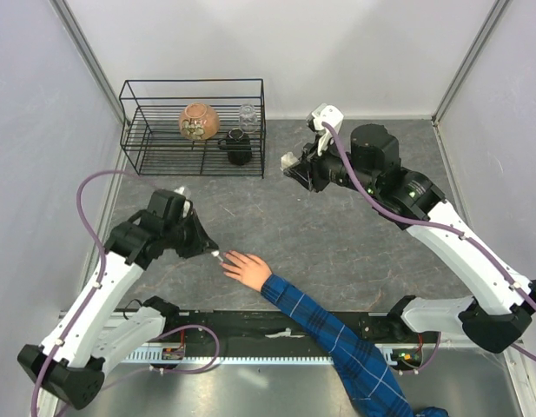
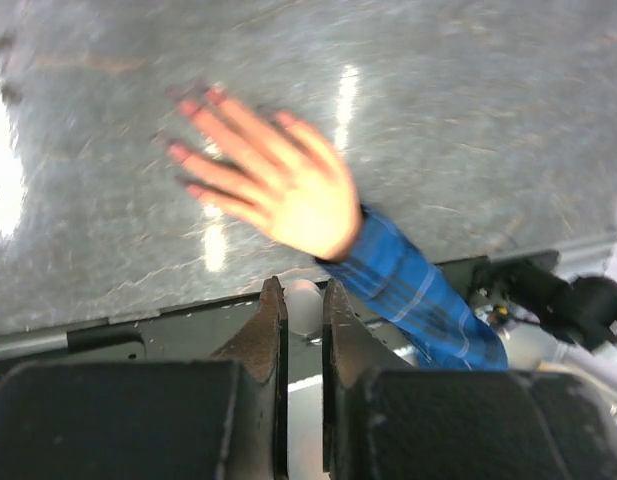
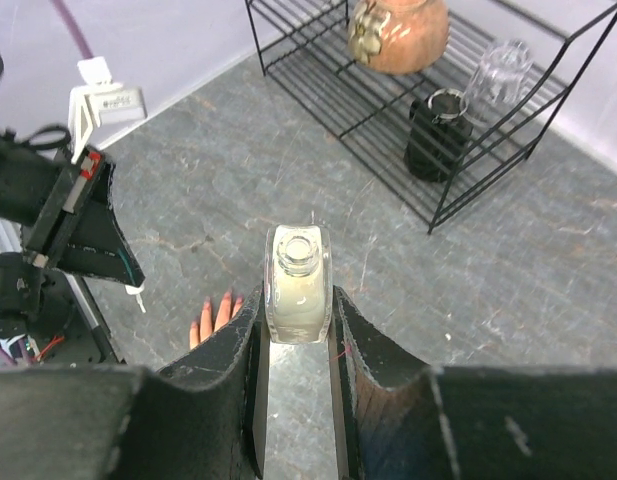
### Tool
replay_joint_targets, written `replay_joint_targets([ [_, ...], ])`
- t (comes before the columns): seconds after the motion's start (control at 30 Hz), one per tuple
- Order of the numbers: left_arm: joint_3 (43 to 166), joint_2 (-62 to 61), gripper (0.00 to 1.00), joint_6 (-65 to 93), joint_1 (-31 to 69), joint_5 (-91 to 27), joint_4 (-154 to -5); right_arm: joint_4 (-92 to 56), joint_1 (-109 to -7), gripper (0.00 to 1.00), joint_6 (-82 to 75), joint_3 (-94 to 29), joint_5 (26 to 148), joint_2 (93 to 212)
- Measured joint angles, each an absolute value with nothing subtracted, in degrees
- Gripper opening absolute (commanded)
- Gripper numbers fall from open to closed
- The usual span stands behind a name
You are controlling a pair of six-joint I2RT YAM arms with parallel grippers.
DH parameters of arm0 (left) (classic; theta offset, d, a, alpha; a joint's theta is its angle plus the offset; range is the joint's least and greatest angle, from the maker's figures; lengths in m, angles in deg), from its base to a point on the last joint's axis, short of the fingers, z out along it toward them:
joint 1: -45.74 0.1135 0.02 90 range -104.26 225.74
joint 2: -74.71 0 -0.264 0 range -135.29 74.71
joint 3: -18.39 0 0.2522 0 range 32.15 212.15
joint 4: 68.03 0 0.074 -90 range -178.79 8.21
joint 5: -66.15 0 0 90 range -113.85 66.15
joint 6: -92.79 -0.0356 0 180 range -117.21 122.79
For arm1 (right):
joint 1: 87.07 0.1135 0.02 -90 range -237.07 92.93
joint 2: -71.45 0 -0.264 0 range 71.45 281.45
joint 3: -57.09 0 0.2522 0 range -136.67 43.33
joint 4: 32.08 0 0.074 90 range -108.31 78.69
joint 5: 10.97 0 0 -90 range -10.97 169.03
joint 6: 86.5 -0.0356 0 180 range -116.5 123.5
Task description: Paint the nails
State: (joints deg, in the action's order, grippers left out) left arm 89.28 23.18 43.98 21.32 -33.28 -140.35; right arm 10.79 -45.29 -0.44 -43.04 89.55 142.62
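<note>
A bare hand in a blue plaid sleeve lies flat on the grey table, fingers pointing left. Its nails look pinkish red and blurred; they also show in the right wrist view as nails. My left gripper hovers just left of the fingertips, shut on a white cap whose brush tip points at the nails. My right gripper stays raised at the back centre, shut on a small clear uncapped bottle of pale liquid.
A black wire rack stands at the back left, holding a brown pot, a glass jar and a black cup. Grey walls close in both sides. A metal rail runs along the near edge.
</note>
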Motion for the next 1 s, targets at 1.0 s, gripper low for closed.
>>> replay_joint_targets([
  [1.0,69.15,25.69,0.02,59.06,21.86,-21.96,-129.86,11.27,-45.29,0.00,-2.78,-41.59,92.74,148.70],
])
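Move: Almost straight below the left hand, which holds the white-capped brush, lie the nails, some 16 cm down and about 2 cm ahead. The palm of the hand on the table is about 8 cm to the right and 1 cm back, with the plaid cuff some 16 cm right and 7 cm back. From the right hand, still holding the polish bottle, the nails are about 15 cm to the left, 7 cm back and 36 cm below. Sinking about 10 cm towards the nails, the left hand carries the brush down, drifting some 3 cm left early on and slowing near the end, while the wrist turns about 20 degrees counter-clockwise. Its fingers keep their grip on the cap. The right hand keeps the bottle and lowers it about 5 cm, drifting slightly left, its fingers tipping a little further down. ##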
